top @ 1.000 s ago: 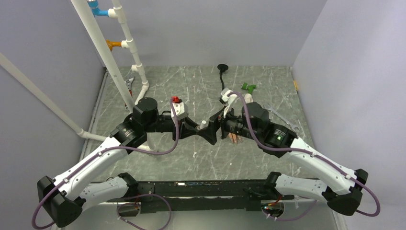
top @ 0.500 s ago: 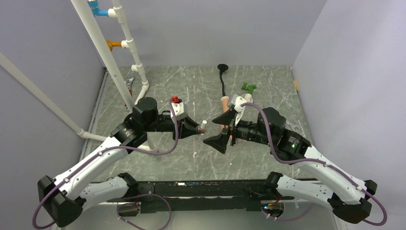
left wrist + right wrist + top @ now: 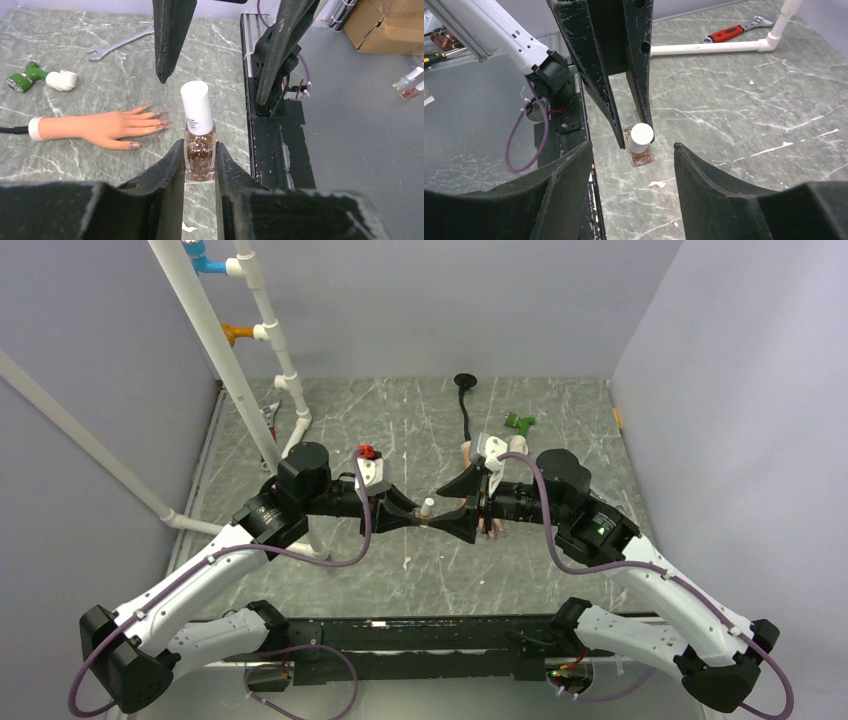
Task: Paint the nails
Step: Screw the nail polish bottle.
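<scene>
The peach mannequin hand [image 3: 95, 129] lies flat on the table, its glittery nails [image 3: 159, 114] pointing toward the bottle. From above it is mostly hidden under the right gripper, with only some fingers [image 3: 490, 528] showing. My left gripper [image 3: 199, 152] is shut on a small brown glitter polish bottle [image 3: 199, 150] with a white cap [image 3: 196, 102] and holds it upright above the table. The bottle also shows from above [image 3: 427, 508] and in the right wrist view [image 3: 640, 150]. My right gripper [image 3: 633, 146] is open, its fingers [image 3: 170, 40] on either side of the cap and apart from it.
A green fitting [image 3: 22, 80] and a white pipe elbow [image 3: 62, 80] lie beyond the hand, with a steel wrench [image 3: 117, 45] near them. A red-handled wrench [image 3: 731, 32] and a white pipe frame [image 3: 250, 370] stand at the far left. A black cable [image 3: 464, 400] runs to the hand's cuff.
The right gripper pulled back from the bottle with its jaws open, then came in again and now straddles the cap. The left gripper kept hold of the bottle and shifted slightly.
</scene>
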You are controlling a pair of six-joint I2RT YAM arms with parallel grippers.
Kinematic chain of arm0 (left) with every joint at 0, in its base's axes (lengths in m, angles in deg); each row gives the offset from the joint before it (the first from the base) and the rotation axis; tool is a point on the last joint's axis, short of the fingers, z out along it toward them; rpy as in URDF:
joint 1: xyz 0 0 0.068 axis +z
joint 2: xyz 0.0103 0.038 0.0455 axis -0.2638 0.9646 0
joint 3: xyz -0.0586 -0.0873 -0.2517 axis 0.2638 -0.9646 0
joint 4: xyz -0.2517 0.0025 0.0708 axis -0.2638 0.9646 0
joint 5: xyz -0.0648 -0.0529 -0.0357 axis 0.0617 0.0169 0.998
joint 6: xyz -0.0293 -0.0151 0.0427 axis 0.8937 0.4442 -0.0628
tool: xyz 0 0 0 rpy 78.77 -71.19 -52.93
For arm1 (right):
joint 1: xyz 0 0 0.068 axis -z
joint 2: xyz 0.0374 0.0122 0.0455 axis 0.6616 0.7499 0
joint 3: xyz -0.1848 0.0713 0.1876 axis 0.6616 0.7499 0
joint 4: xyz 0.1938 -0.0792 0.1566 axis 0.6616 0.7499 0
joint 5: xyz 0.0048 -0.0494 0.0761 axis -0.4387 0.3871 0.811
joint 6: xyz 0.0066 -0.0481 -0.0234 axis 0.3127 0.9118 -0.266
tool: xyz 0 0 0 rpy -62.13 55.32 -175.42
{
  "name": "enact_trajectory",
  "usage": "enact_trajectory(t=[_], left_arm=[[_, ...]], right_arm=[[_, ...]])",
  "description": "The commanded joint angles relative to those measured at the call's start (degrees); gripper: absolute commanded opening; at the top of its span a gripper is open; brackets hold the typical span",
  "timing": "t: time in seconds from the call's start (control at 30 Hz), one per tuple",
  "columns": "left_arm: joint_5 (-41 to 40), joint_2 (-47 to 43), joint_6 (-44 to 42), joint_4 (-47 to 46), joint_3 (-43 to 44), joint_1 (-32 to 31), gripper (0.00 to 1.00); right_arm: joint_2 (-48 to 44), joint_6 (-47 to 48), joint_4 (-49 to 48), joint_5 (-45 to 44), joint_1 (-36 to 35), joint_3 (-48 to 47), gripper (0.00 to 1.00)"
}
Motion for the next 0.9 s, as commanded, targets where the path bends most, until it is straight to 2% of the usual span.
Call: enact_trajectory(t=[0.0,0.23,0.67,0.87], left_arm=[[1.77,0.00,-1.01,-1.10,2.50,-0.11,0.00],[1.98,-0.05,-1.12,-0.95,2.66,-0.10,0.00],[2.24,-0.23,-1.14,-0.99,2.60,-0.09,0.00],[1.95,-0.14,-1.23,-0.76,2.64,-0.03,0.00]], right_arm=[[0.80,1.69,-4.42,2.81,0.69,-0.82,0.61],[1.63,0.87,-6.11,3.34,0.89,-0.96,0.52],[4.24,0.08,-7.55,4.57,1.28,-1.11,0.45],[5.59,-2.11,-7.85,5.56,1.63,-1.03,0.37]])
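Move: The white cap of the polish bottle stands about 3 cm to the right hand's left, 1 cm ahead and 1 cm lower; the bottle body, gripped by the left fingers, is 3 cm left, level fore and aft, 4 cm below. The dummy hand lies on the table some 18 cm ahead, 10 cm right and 28 cm down. From the left hand the cap is about 1 cm ahead, 1 cm right and 3 cm above. The right hand eases about 2 cm left and forward, narrowing its fingers around the cap; the left holds the bottle. ##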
